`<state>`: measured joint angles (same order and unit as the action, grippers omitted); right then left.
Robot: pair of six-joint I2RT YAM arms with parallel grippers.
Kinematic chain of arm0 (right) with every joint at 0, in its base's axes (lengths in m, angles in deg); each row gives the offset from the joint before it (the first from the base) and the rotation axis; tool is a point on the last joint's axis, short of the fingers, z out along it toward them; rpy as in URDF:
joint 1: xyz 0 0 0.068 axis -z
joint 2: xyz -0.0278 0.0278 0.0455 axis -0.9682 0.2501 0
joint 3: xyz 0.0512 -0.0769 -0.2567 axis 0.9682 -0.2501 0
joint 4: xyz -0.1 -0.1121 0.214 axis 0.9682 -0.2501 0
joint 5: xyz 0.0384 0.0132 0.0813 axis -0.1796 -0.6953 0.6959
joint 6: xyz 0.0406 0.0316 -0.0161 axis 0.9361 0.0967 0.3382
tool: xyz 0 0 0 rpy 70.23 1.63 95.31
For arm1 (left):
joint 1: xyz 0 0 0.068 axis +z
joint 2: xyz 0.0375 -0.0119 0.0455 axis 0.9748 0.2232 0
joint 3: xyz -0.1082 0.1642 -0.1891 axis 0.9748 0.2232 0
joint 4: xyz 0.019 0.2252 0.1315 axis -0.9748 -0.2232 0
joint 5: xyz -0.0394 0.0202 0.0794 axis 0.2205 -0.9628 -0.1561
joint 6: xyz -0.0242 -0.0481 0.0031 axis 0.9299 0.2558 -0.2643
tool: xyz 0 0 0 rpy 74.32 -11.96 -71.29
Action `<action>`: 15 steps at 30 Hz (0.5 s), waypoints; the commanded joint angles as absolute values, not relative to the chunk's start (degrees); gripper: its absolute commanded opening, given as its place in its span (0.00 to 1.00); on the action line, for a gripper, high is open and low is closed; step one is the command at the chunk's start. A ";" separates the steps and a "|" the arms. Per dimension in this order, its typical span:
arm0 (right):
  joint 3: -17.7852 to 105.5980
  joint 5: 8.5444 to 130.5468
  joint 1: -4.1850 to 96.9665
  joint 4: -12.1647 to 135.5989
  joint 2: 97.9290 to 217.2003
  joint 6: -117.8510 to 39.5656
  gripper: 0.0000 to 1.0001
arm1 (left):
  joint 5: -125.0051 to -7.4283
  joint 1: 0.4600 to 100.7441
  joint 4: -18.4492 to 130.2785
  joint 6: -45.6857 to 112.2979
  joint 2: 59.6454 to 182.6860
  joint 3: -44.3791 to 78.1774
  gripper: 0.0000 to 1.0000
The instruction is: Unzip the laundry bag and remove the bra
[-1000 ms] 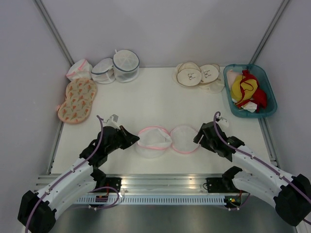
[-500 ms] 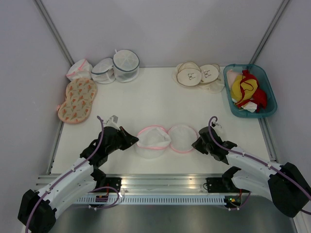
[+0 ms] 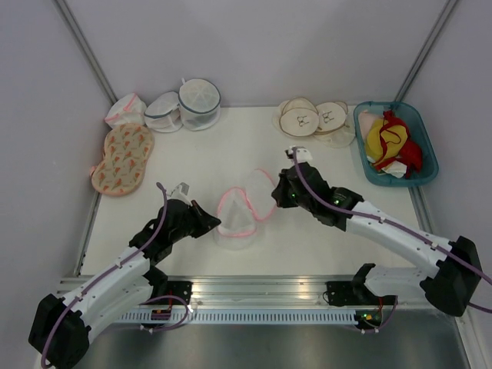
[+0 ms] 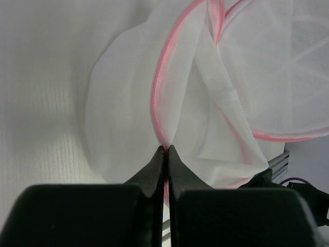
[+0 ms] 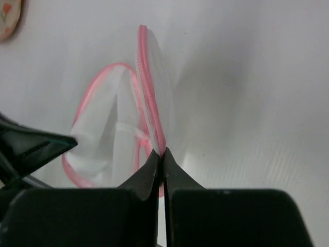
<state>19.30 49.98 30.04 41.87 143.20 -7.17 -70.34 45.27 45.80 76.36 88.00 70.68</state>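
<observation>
The laundry bag (image 3: 238,211), white mesh with a pink zipper rim, lies near the table's front middle, its two halves parted. My left gripper (image 3: 217,223) is shut on the pink rim of the left half (image 4: 128,118), low at the table; its tips (image 4: 166,148) pinch the rim edge. My right gripper (image 3: 275,192) is shut on the rim of the right half (image 5: 154,92), which stands raised on edge and tilted toward the left half; the tips (image 5: 163,153) meet on the pink binding. Only white mesh folds show inside; the bra is hidden.
A teal basket (image 3: 361,138) of red and yellow garments sits at the back right, beige round pads (image 3: 311,119) beside it. White mesh bags with grey-blue rims (image 3: 184,104), a small pink-edged pouch (image 3: 124,110) and an orange-patterned piece (image 3: 123,157) line the back left.
My right gripper shut on the right half's rim and carried it up and to the left, standing it over the left half. The left arm kept still.
</observation>
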 commanded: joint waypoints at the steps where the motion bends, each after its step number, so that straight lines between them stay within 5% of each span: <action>1: 27.14 48.63 24.29 33.58 149.86 -20.63 0.01 | -68.68 45.46 48.19 76.04 89.35 68.41 0.02; 15: 49.13 29.92 3.98 20.57 171.05 -34.27 0.00 | -70.96 45.46 49.77 77.18 87.42 67.80 0.02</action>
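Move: The right fingers already hold the edge of the laundry bag's lid. The bag's open mouth lies about 12 cm to that hand's left, some 4 cm back and roughly 11 cm below it. The left gripper is about 18 cm to its left and 6 cm back, a little lower, and the beige bags are some 27 cm ahead and 10 cm right. From the left hand, which grips the rim, the mouth's middle is about 6 cm right, 2 cm ahead and 4 cm down. Keeping its pinch on the lid's edge, the right hand sweeps the lid left about 10 cm and draws it back some 5 cm towards the bag's mouth and the left gripper, sinking slightly near the end. It turns roughly 30 degrees counter-clockwise while rolling left side down by about as much. The left fingers stay shut on the rim, holding almost still. ##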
